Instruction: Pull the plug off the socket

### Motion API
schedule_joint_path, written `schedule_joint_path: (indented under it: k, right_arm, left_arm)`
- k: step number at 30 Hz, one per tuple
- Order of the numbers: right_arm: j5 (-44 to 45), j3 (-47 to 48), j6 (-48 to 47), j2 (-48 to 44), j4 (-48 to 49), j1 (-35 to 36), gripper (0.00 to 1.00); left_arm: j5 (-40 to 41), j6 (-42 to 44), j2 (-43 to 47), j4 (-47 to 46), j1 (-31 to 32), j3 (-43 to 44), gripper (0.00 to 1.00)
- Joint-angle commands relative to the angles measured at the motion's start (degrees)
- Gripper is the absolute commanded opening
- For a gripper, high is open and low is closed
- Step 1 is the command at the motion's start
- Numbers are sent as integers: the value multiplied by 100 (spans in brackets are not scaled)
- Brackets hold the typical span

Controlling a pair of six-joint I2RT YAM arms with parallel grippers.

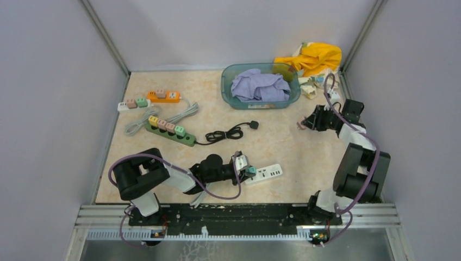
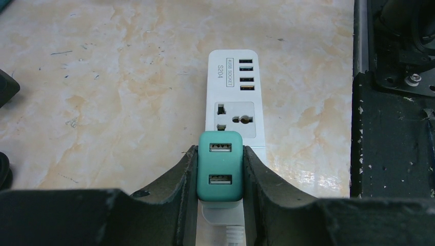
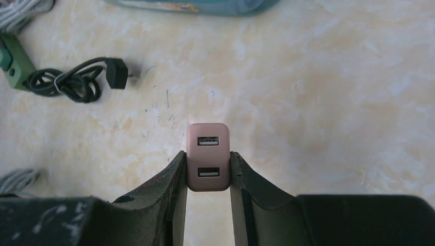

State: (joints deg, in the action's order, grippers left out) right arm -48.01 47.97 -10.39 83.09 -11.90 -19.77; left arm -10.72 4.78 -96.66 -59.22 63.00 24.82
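A teal two-port USB plug stands on the near end of the white socket strip, over its cord end. My left gripper is shut on the plug's two sides. Whether its pins sit in the strip is hidden. From above, the same plug and strip lie near the front middle of the table, at the tip of the left gripper. My right gripper is shut on a pink USB plug, held over bare table at the right.
A green strip carrying several plugs, an orange strip and a small white strip lie at the back left. A coiled black cord lies mid-table. A teal basin with purple cloth, yellow cloth and a patterned cloth sit at the back right.
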Motion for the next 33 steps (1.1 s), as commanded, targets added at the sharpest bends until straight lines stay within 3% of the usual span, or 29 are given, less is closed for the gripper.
schedule_joint_path:
  k: [1,6,15,20,28,33]
  right_arm:
    - [454,667,1337,615,999,8,3]
    - [712,1312,2722,2027,1616,8,7]
    - [722,2350,2962,3041,1441,27,35]
    - [929,2365,2774,3066,1224,22,56]
    - [1206,2136,2090,2464,689,-15,78]
    - [1184,1752,1242,1704,201,-18,83]
  left_arm:
    - [180,-100,-119,548,1,-253,0]
    - [211,-105,-30,450,-3,-382,0]
    - [291,-128,-12,363,1,-441,0]
    - [284,-110,-37,431,1,-381,1]
    - [308,-117,16,433,1,-408,4]
    - [275,-111,32,470,1,-374,21]
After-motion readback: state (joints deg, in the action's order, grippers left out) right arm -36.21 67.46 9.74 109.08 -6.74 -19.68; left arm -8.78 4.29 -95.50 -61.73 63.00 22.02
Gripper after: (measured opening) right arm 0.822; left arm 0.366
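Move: The right hand holds the pink plug; the bare table spot where it goes lies about 11 cm ahead, 4 cm to its right and 8 cm below. The basket's middle is some 25 cm ahead and 18 cm left, the crumpled pale bag about 29 cm ahead and 13 cm right, the black plug roughly 4 cm ahead and 20 cm left. From the left hand, that spot lies about 31 cm ahead, 26 cm right and 5 cm below. Forward some 12 cm, a little to its right and down about 6 cm, the right hand takes the pink plug to the bare table right of the basket, tipping downward and turning some 20 degrees clockwise. There its fingers open wide, letting go, and it draws back about 2.5 cm. The left hand still pinches the teal plug, shifting about 1 cm left. ##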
